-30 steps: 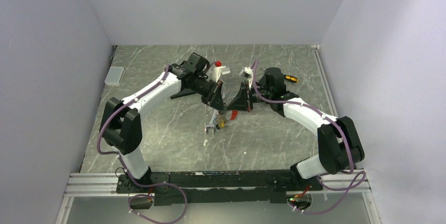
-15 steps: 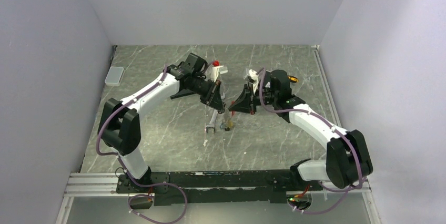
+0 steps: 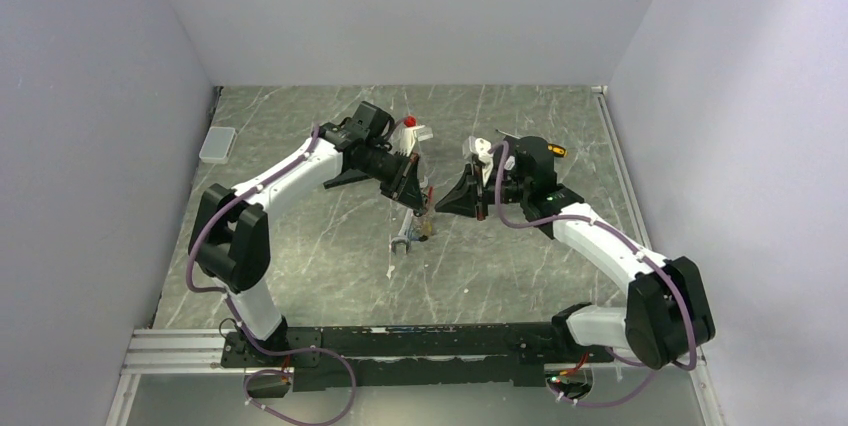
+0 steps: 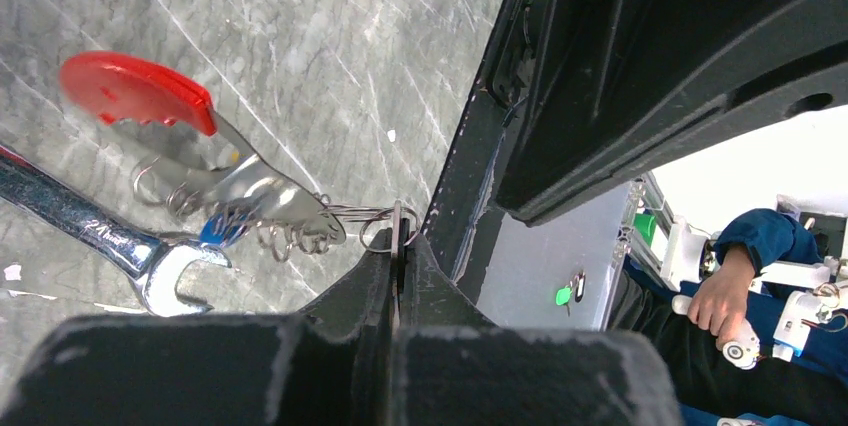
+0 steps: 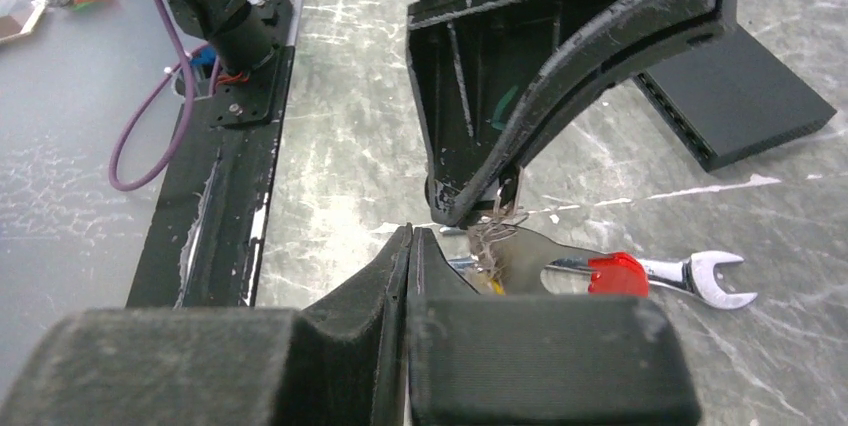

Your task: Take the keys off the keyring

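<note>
My left gripper (image 4: 398,238) is shut on the thin metal ring (image 4: 383,218) of the keyring. Its grey curved body (image 4: 262,194) and red end (image 4: 138,92) hang out from that ring, well above the table. A blue-headed key (image 4: 224,230) and several small wire loops dangle under the grey body. From above, the left gripper (image 3: 421,204) holds the keyring (image 3: 425,220) over the wrench. My right gripper (image 5: 411,238) is shut with nothing between its fingers. It stands a short way right of the keyring (image 5: 545,258), apart from it (image 3: 441,208).
A long silver wrench (image 3: 404,237) lies under the keyring, its open end (image 5: 718,282) pointing to the front. A pale flat block (image 3: 217,144) lies at the far left. At the back are a red-capped white item (image 3: 416,129) and an orange-black tool (image 3: 553,150).
The right gripper has stayed beside the keyring, still shut. The left gripper keeps its hold on the ring; the keyring and keys shifted slightly.
</note>
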Motion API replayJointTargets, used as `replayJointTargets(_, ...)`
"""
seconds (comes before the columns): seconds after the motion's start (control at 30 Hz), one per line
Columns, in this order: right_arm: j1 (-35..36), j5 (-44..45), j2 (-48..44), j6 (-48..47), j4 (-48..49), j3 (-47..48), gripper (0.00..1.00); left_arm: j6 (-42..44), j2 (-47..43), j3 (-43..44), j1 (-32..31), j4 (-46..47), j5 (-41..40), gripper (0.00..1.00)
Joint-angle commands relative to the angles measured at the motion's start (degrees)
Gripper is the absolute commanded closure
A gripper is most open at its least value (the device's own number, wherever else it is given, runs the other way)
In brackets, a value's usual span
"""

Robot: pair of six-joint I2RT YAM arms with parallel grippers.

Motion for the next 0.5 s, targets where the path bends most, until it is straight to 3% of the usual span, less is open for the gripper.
replayJointTargets(0.0, 0.2, 2.3, 1.6, 2.1, 0.4, 1.5, 0.92, 0.6, -1.9, 0.9, -0.3, 1.1, 1.4, 1.0)
replayJointTargets(0.13, 0.2, 2.1, 4.4, 6.4, 1.0, 2.5, 0.8, 0.6, -2.1, 0.8, -0.3, 1.2, 1.6, 1.0)
replayJointTargets(0.47, 0.2, 0.5, 6.4, 15.4, 7.6, 1.5, 0.62, 0.8, -2.1, 0.9, -0.3, 1.2, 2.4, 1.0)
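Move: The keyring loop sits pinched at my left fingertips; from my shut right fingertips it is about 1 cm farther out, 3 cm to the left and 3 cm lower. The keys hang from it, some 7 cm below my left hand and 1 cm farther out. The bunch's red handle is roughly 6 cm ahead of my left hand, 2 cm right and 5 cm down. The wrench lies on the table about 6 cm ahead of my left hand, 1 cm left and 17 cm below. I lower my right hand about 3 cm towards the ring at my left fingertips, easing some 1 cm forward, and part its shut fingers to roughly a third open as I go. The right hand rolls about 15 degrees around its own finger line, its forward side dipping. My left hand stays put and keeps its pinch on the keyring. ##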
